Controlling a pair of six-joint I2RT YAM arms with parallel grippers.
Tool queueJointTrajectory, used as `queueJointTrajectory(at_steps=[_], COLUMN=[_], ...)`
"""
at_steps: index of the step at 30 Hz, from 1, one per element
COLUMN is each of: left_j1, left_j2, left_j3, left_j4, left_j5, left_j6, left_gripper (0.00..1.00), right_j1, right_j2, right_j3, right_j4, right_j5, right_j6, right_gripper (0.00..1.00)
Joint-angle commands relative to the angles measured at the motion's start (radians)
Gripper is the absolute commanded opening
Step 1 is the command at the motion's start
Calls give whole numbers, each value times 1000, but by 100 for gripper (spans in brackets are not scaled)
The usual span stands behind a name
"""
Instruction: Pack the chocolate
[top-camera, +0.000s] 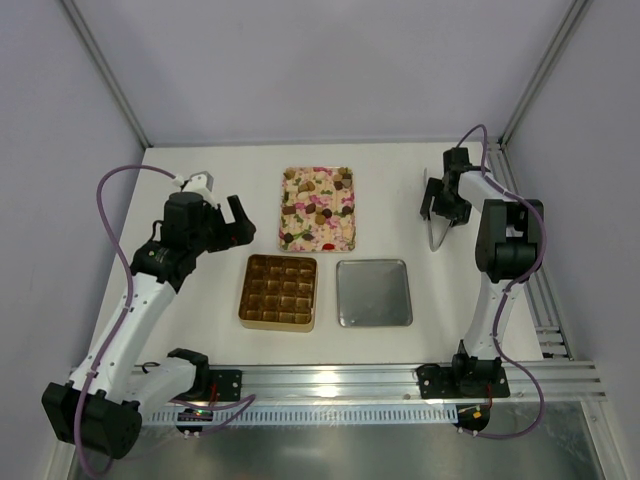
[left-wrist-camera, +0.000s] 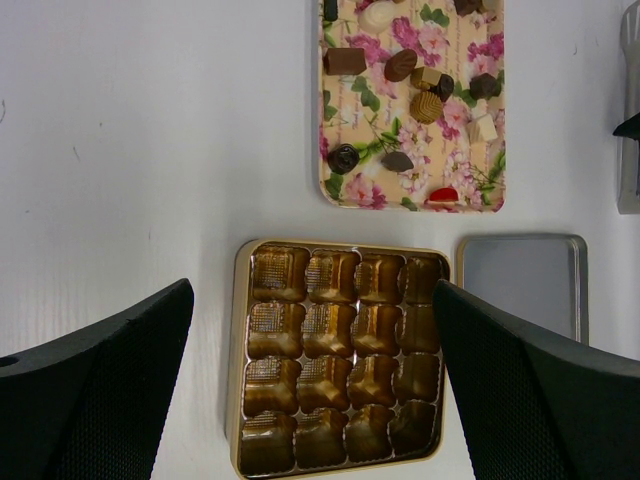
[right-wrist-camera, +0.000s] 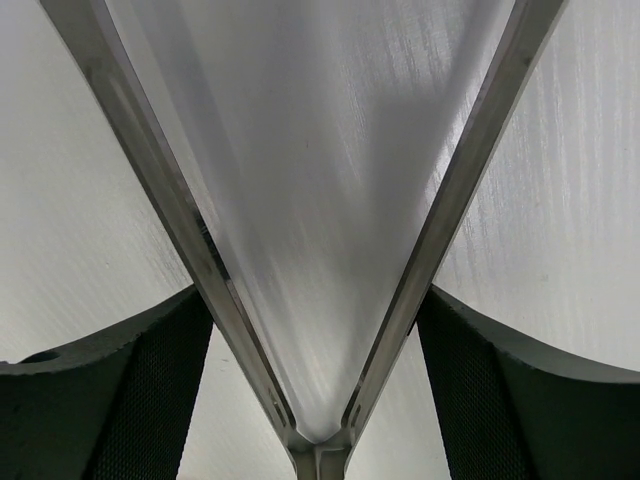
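Observation:
The chocolate (top-camera: 318, 208) lies as several small brown, dark and cream pieces on a pink flowered tray (left-wrist-camera: 372, 190). One dark piece of chocolate (left-wrist-camera: 344, 60) sits near the tray's left edge. The gold box (top-camera: 279, 291) holds only bare brown cells (left-wrist-camera: 340, 355). My left gripper (top-camera: 232, 222) hangs open above the table left of the tray. In its wrist view the left gripper (left-wrist-camera: 312, 290) frames the box. My right gripper (top-camera: 438, 208) is at the far right, open, and straddles a pair of metal tongs (top-camera: 436, 236). Both fingers stand close against the tongs' arms (right-wrist-camera: 190, 230).
A silver lid (top-camera: 374, 293) lies flat right of the gold box, also seen as the lid (left-wrist-camera: 525, 280) in the left wrist view. The enclosure's walls stand close behind and beside the right arm. A metal rail (top-camera: 400, 378) runs along the near edge.

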Motion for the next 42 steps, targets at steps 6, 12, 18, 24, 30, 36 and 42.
queueJointTrajectory(at_steps=[6,12,18,24,30,36,42], left_j1=[1,1,1,1,1,1,1], left_j2=[1,0,-1,-9,-7,-9,-10], left_j3=[0,2,3,2,3,3,3], left_j4=[21,21,21,19,16,15,13], left_j5=[-8,-8,-5,-11,-11,-9,-9], left_j6=[4,5,2,4,4,7,5], left_gripper=[100,100,100,100,100,100,100], right_j1=[1,7,58,84,111,145,209], right_j2=[34,23,-83,-205,-285,-345,-402], right_j3=[12,7,16,24,32,38,59], right_j4=[0,-6,-34,-66,-98,-129,-155], right_j5=[-27,-23,8,-9,-18,-17,-26], right_j6=[-3,8,14,24,26,26,23], right_gripper=[77,59,59,59,59,54,48])
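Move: The tongs lie open in a V practically at the right hand's point, roughly centred on it and 1 cm below, one leg beside each finger, the V opening forward. From that hand the flowered chocolate tray is some 35 cm left and 1 cm ahead; the empty grey tray is about 21 cm left and 20 cm back. From the idle left hand the tongs are roughly 14 cm ahead, 53 cm right and 21 cm below. Staying put at first, the right hand closes its fingers on the outsides of the tongs' two legs, squeezing them towards each other. It then lifts the tongs about 13 cm, also going 8 cm or so left towards the flowered tray. Its fingertips tilt outward and swing slightly counter-clockwise, and the fingers close a little more near the end. ##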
